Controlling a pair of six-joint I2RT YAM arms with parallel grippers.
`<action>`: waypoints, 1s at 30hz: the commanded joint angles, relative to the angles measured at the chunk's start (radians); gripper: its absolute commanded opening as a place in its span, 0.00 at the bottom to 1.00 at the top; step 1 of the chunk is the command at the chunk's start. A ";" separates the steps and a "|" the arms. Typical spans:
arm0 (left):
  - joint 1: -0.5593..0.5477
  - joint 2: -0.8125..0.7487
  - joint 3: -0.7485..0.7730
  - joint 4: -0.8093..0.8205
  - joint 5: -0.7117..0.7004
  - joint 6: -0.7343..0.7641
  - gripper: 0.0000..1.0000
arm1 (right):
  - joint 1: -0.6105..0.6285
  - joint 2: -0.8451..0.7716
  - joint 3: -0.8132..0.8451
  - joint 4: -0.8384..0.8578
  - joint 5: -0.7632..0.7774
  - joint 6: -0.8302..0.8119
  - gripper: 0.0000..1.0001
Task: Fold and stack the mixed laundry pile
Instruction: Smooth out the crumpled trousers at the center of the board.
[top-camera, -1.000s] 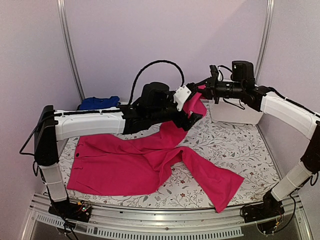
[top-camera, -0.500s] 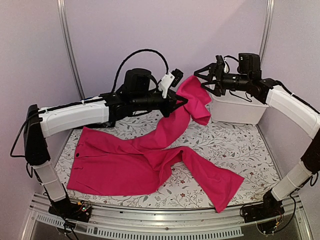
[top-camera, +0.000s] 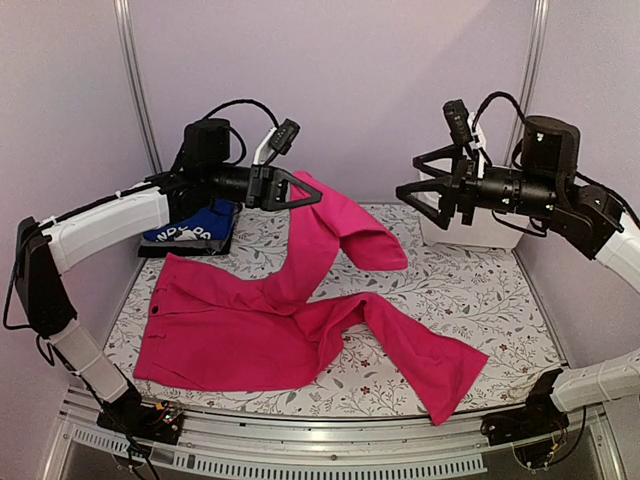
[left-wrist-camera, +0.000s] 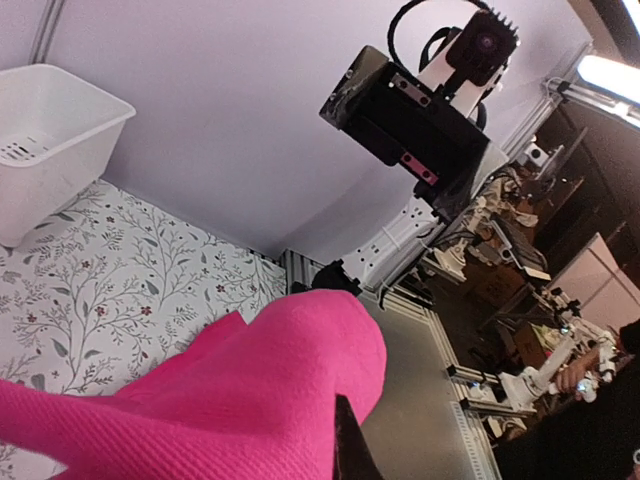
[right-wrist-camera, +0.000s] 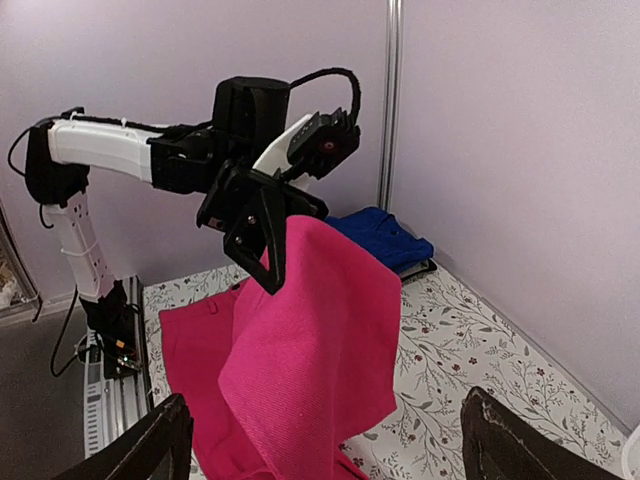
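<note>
Magenta-pink trousers (top-camera: 250, 330) lie spread on the floral table cover, waistband to the left. One leg rises from the table to my left gripper (top-camera: 303, 196), which is shut on its end and holds it high over the back middle. In the left wrist view the pink cloth (left-wrist-camera: 230, 400) bulges over one dark finger (left-wrist-camera: 347, 455). My right gripper (top-camera: 407, 175) hangs open and empty to the right of the lifted leg, apart from it. The right wrist view shows the draped pink leg (right-wrist-camera: 320, 340) under the left gripper (right-wrist-camera: 262, 235). A folded royal-blue garment (top-camera: 192, 226) sits at the back left.
A white plastic bin (top-camera: 482, 232) stands at the back right, behind the right arm. The other trouser leg (top-camera: 430, 365) reaches the table's front edge. A darker layer lies under the blue garment (right-wrist-camera: 385, 235). Metal frame posts stand at both back corners.
The left gripper shut on the pink leg end and carried it up and to the left. The right gripper let go of the cloth, opened wide and drew back to the right.
</note>
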 joint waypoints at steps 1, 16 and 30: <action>0.024 -0.057 -0.054 0.163 0.217 -0.186 0.00 | 0.124 0.009 -0.106 -0.093 0.140 -0.214 0.92; 0.027 -0.075 -0.121 0.472 0.310 -0.461 0.00 | 0.402 0.010 -0.320 0.253 0.614 -0.292 0.79; 0.183 -0.221 -0.076 -0.125 -0.239 0.088 0.71 | 0.403 0.062 0.081 -0.085 0.680 -0.272 0.00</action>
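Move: Over the middle of the board, the left hand holds a raised part of the trousers; its loose hanging flap is about 8 cm left, 3 cm back and 14 cm below the open right hand. From the left hand that flap is some 9 cm right, 6 cm back and 8 cm down. The trouser leg on the board lies 12 cm right, 9 cm back and 43 cm below the right hand; the white box stands 24 cm right, 28 cm ahead and 35 cm below it. Dropping about 13 cm and drawing back and left to the hanging flap, the open right hand tips its fingers down some 20 degrees, eases forward and left, pinches the cloth, then lifts about 7 cm. The left hand first pulls its held edge back, left and slightly up, turning clockwise, then swings forward and left as its fingers part about a third. ##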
